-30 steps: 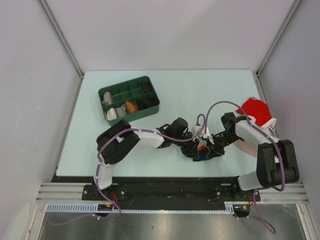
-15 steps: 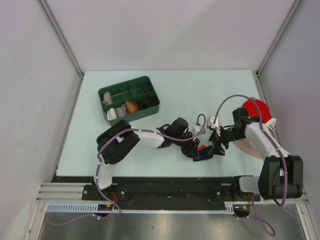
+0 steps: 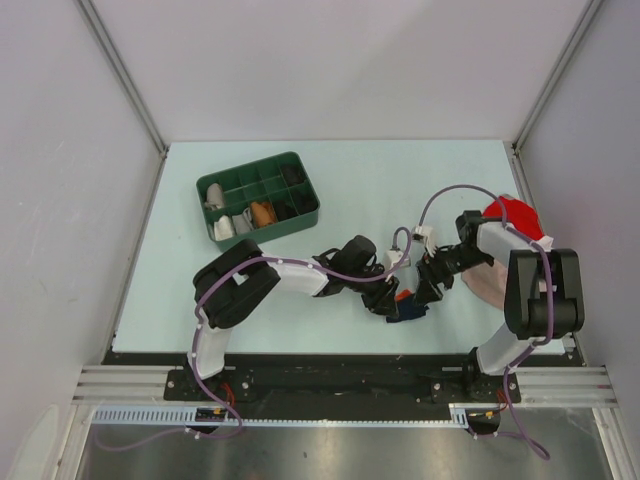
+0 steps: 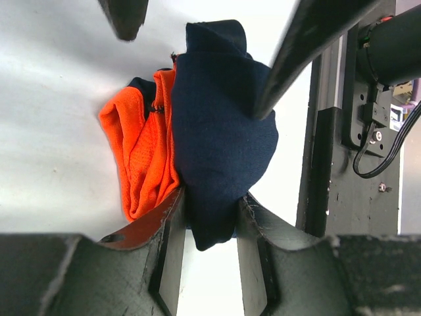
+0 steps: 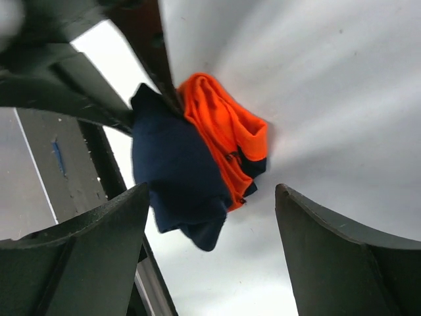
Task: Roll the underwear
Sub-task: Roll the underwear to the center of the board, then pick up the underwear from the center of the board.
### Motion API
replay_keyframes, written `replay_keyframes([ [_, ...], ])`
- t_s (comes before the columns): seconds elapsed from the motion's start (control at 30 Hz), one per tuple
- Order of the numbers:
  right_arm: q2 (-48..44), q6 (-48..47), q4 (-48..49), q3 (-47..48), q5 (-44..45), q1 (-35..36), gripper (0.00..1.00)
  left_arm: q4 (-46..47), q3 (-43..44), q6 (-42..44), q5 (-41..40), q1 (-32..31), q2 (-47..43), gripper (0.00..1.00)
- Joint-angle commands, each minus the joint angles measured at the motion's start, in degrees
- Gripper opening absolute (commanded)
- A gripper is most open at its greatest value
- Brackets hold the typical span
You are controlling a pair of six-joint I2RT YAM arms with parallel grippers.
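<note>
The underwear (image 3: 407, 308) is a bunched roll of navy-blue fabric with orange folds, lying near the table's front edge. In the left wrist view the underwear (image 4: 220, 131) has its navy end between the fingers of my left gripper (image 4: 209, 227), which is starting to open. My left gripper (image 3: 389, 300) reaches it from the left in the top view. My right gripper (image 3: 430, 287) stands just right of the underwear. In the right wrist view my right gripper (image 5: 212, 197) is open, fingers wide on either side of the underwear (image 5: 181, 174) without touching it.
A green compartment tray (image 3: 303, 213) with small items stands at the back left. A red cloth (image 3: 515, 222) and a beige-pink cloth (image 3: 490, 287) lie at the right edge under the right arm. The black base rail (image 4: 335, 131) runs close in front of the underwear.
My right gripper has opened, let go of the underwear and drawn back a little to the right. The left gripper is starting to open but has not moved away.
</note>
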Motion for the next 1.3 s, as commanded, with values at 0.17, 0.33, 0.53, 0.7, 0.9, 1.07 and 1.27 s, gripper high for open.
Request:
replay_keyframes([
  [0.17,7.8,5.8,0.3,3.7,5.6,3.4,0.81,-1.1,-1.0,-0.7,-3.4,-0.1,2.2,0.39],
  [0.33,10.4,6.8,0.3,4.2,7.3,6.1,0.75,-1.1,-0.5,-0.8,-3.3,-0.1,2.2,0.39],
  [0.53,14.4,6.8,-1.1,5.8,8.1,8.6,0.56,-1.5,-0.4,-0.8,-3.4,-0.1,2.2,0.39],
  [0.7,15.6,4.9,-3.8,7.0,7.0,8.7,0.21,-1.7,-0.2,-0.8,-3.9,-0.1,2.1,0.41],
  [0.9,15.3,1.9,-6.8,7.8,3.6,8.3,0.0,-1.4,-1.3,-0.4,-8.2,-0.1,-2.2,0.55],
  [1.07,14.0,-0.5,-8.5,8.1,0.6,6.8,0.0,-0.4,-3.1,-0.3,-11.9,0.9,-7.9,0.62],
  [1.27,12.5,-4.9,-12.9,9.3,-4.0,4.1,0.0,0.3,-5.9,0.4,-14.0,2.7,-15.8,0.71],
])
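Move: The folded underwear's middle lies about 6 cm to the right gripper's left, 3 cm back and 4 cm below its wide-open fingers; its near end is only some 2 cm left of them. From the left gripper, already pinching the other end, the same middle is about 5 cm right, 1 cm ahead and 1 cm lower. Beyond the right hand, the pink cloth sits some 13 cm right, 4 cm ahead and 5 cm down. Lower the right gripper about 3 cm, easing it back and left some 1.5 cm each and tilting it about 15 degrees, and shut its fingers on the underwear's right end while the left keeps its pinch. Once the right has hold, open the left fingers and back them off the left end, up, left and forward by about 3 cm, with the right staying put, closed. ##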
